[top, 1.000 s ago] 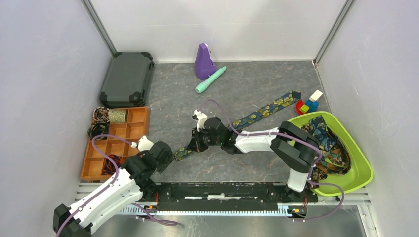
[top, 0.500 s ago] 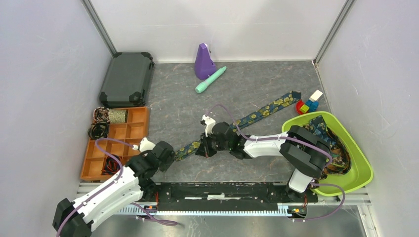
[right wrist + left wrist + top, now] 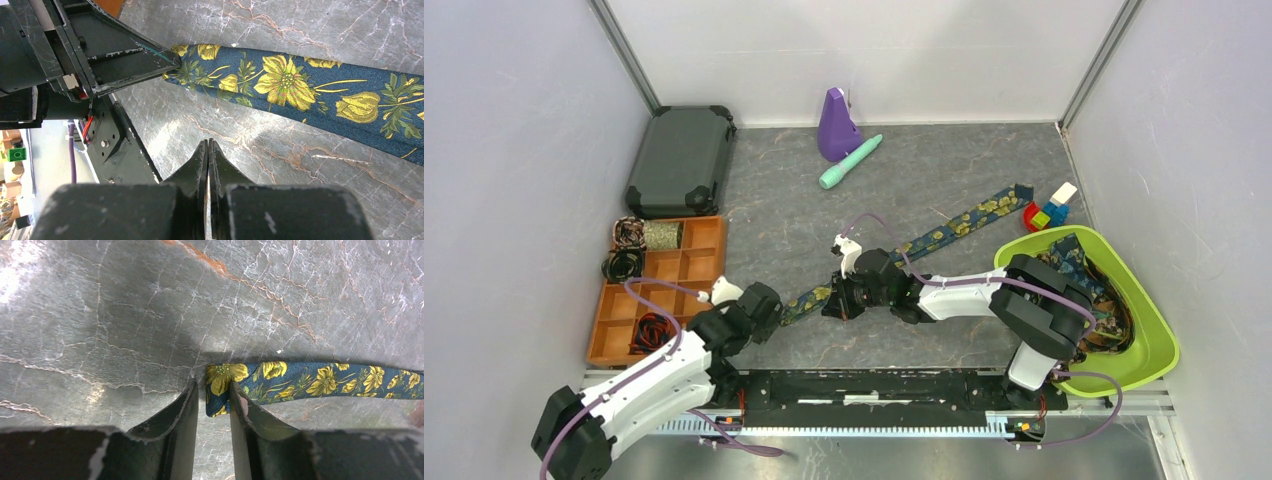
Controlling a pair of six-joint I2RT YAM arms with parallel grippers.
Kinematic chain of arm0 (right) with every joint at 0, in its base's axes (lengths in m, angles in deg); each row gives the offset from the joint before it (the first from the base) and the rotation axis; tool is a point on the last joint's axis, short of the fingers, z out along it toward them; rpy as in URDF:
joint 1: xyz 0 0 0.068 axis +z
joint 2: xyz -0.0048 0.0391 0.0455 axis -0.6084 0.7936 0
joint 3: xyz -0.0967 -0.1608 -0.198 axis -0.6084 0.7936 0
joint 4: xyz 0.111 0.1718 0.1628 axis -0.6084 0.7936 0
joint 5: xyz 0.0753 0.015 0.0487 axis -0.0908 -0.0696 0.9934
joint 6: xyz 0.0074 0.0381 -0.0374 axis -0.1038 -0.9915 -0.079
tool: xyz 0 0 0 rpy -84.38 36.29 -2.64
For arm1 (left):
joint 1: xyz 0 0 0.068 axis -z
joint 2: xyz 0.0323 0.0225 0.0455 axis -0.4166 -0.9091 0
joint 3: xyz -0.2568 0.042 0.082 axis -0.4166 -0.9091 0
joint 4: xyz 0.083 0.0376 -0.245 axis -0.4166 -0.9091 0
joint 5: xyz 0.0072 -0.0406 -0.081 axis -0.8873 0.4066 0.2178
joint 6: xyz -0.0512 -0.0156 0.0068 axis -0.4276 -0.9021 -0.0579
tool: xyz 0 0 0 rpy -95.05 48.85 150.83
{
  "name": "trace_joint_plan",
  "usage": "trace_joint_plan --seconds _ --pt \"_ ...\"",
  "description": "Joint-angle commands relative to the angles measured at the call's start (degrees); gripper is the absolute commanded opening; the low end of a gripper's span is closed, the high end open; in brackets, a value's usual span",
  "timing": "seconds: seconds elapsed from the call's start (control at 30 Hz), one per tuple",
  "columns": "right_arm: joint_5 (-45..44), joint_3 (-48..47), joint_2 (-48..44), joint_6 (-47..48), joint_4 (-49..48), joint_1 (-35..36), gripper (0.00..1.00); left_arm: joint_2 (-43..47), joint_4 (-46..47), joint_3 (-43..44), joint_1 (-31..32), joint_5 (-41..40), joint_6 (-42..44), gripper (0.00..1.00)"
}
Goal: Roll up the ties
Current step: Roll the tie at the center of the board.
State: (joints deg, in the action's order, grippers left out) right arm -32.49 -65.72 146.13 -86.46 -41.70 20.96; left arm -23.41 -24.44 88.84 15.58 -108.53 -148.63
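A navy tie with yellow flowers lies flat as a long diagonal strip on the marble table. Its near end lies between the narrowly open fingers of my left gripper, whose right finger lies over the fabric. My right gripper is shut and empty, low over the bare table just beside the tie. In the top view the left gripper and right gripper sit close together at the tie's near end. More ties are piled in the green bowl.
The green bowl stands at the right. An orange compartment tray at the left holds coiled cords. A dark case, a purple object, a teal cylinder and toy blocks lie further back.
My right gripper has drawn back to the right along the tie, leaving its end lying free. My left gripper has moved up to the tie's end.
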Motion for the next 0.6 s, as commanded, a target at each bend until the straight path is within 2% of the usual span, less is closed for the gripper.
trace_joint_plan --seconds 0.0,0.1,0.23,0.37,0.57 --pt "-0.48 0.58 -1.25 0.62 -2.98 -0.21 0.02 -1.68 1.16 0.08 -0.39 0.31 -0.30 0.34" --pt "-0.36 0.52 -0.87 0.41 -3.20 -0.16 0.02 -2.32 2.67 -0.09 -0.32 0.44 1.36 0.27" --pt "-0.19 0.42 -0.66 0.25 -3.49 -0.16 0.01 -2.68 4.27 -0.56 -0.30 0.05 3.94 0.13" --pt "0.61 -0.64 -0.63 -0.13 -3.57 -0.16 0.01 0.45 4.24 -0.71 -0.30 -0.98 8.30 0.04" --pt "2.51 -4.60 1.32 -1.74 -3.87 0.01 0.01 7.15 -0.91 0.78 -0.30 -4.57 16.27 0.02"
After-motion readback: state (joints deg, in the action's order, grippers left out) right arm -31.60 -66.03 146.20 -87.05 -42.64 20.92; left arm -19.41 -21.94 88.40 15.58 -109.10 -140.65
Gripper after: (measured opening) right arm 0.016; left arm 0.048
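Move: The tie's near, left end lies right at the left hand's half-open fingertips, about 1 cm ahead, 1 cm to the right and 1 cm below, the strip running off rightward and outward. The closed right gripper stands roughly 11 cm to the left hand's right and nearly level fore and aft; the middle of the orange organizer is some 25 cm left and 6 cm ahead. From the right hand, that tie end is about 10 cm left, 1 cm back and 5 cm below. Easing forward and a little right by under 1 cm, with the slightest dip, the left hand shuts its half-open fingers across the tie's left end and pinches the cloth. It then rises about 1.5 cm from its lowest point, fingertips tipping up and wrist turning clockwise, each some 5 degrees. ##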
